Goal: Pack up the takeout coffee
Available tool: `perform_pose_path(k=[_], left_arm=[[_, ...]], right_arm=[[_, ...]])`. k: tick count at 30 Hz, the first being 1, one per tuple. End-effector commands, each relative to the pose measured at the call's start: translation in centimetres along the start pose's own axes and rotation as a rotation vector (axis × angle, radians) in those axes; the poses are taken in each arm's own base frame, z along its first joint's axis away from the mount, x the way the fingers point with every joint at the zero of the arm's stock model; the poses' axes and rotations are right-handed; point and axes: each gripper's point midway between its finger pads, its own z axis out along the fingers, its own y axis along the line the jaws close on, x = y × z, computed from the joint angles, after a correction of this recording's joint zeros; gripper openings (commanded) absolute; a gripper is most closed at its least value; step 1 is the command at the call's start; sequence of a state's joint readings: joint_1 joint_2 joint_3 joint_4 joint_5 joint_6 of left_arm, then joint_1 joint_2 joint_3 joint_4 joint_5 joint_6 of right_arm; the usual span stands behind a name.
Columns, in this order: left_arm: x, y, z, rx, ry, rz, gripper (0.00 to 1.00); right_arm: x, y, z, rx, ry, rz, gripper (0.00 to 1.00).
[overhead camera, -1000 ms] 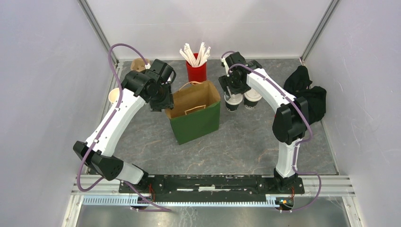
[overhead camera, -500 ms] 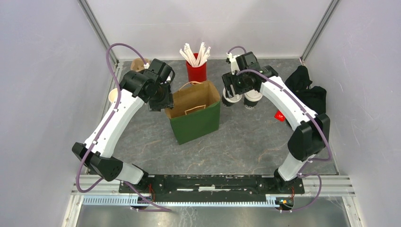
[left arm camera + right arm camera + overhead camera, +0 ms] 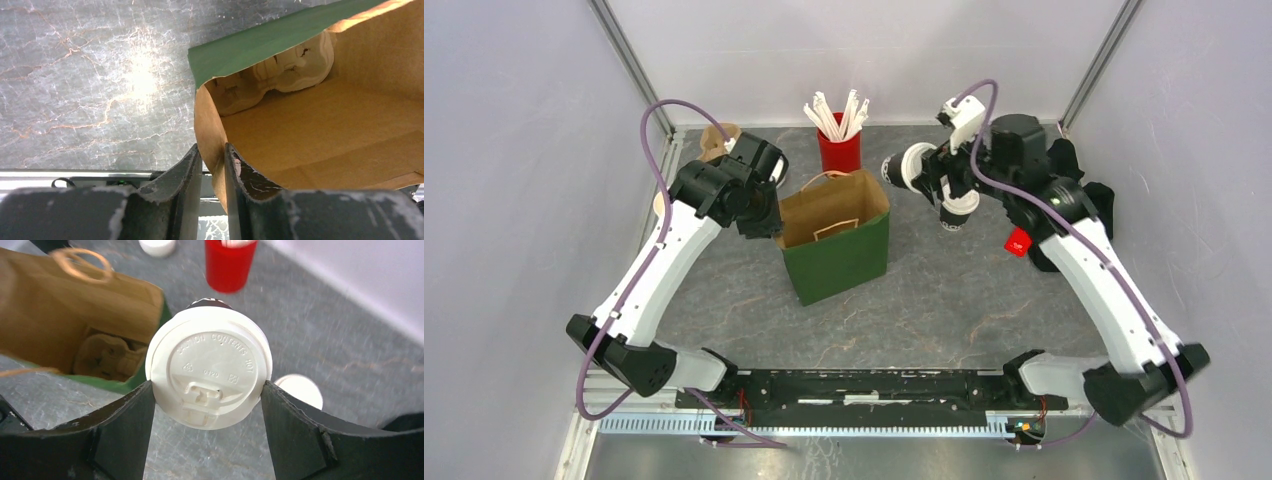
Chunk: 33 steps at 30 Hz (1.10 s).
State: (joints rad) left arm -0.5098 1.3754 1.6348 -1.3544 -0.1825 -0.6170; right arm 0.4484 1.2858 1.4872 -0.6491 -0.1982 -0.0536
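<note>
One takeout coffee [image 3: 905,170], a black cup with a white sip lid [image 3: 210,371], hangs tilted above the table, right of the bag's mouth. My right gripper [image 3: 921,170] [image 3: 207,386] is shut on it just under the lid. The other takeout coffee [image 3: 957,210] [image 3: 300,390] stands on the table below. The green paper bag [image 3: 836,245] [image 3: 75,315] stands open with a pulp cup carrier [image 3: 280,75] [image 3: 107,357] at its bottom. My left gripper [image 3: 764,222] [image 3: 213,160] is shut on the bag's left rim [image 3: 210,125].
A red holder [image 3: 839,152] [image 3: 230,265] full of white straws stands behind the bag. A brown pulp cup carrier [image 3: 719,138] and a loose cup [image 3: 662,205] sit at the far left. A black cloth [image 3: 1079,200] and a small red item [image 3: 1019,242] lie at the right.
My right arm has lifted one coffee off the table and swung outward, tilting the cup toward the bag. My left gripper has closed on the bag's rim.
</note>
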Motion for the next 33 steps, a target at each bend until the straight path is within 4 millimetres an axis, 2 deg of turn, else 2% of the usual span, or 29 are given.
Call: perform_pose_path(k=[1, 5, 8, 16, 20, 22, 28, 33], left_arm=[[-2.5, -0.4, -0.3, 0.022, -0.105, 0.034, 0.29], [-3.7, -0.7, -0.1, 0.013, -0.135, 0.055, 0.27], [-4.0, -0.7, 0.3, 0.005, -0.140, 0.070, 0.26], [-4.2, -0.6, 0.8, -0.012, -0.142, 0.089, 0.29], [-4.2, -0.4, 0.9, -0.019, -0.155, 0.088, 0.14], [-4.9, -0.1, 0.8, -0.026, -0.194, 0.096, 0.03], [-8.5, -0.8, -1.2, 0.029, -0.409, 0.141, 0.02], [-9.8, -1.5, -2.5, 0.087, -0.504, 0.161, 0.02]], right_arm=[[-5.8, 2.0, -3.6, -0.095, -0.250, -0.134, 0.66], [-7.7, 4.2, -5.4, -0.205, -0.311, -0.187, 0.64], [-8.7, 5.7, -6.0, -0.286, -0.325, -0.202, 0.62], [-10.5, 10.3, -5.2, -0.418, -0.302, -0.259, 0.61], [-10.2, 12.5, -4.4, -0.454, -0.264, -0.305, 0.60], [-10.1, 13.0, -4.2, -0.447, -0.248, -0.319, 0.59], [-9.2, 14.0, -4.2, -0.461, -0.216, -0.328, 0.58], [-8.1, 14.6, -3.4, -0.437, -0.167, -0.357, 0.56]])
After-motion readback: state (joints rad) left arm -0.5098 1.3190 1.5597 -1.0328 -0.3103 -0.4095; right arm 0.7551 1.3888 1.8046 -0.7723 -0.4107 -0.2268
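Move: The right hand already grips a lidded coffee cup; the bag's middle lies about 16 cm to its left, 4 cm back and 20 cm below. The second coffee cup stands some 8 cm ahead, 10 cm right and 24 cm down, the red straw holder roughly 20 cm ahead, 17 cm left and 22 cm down. From the left hand, on the bag's left rim, the bag's middle is about 4 cm ahead, 13 cm right and 12 cm below. Right swings the cup about 11 cm left, back and up over the bag; left shifts the rim forward. ##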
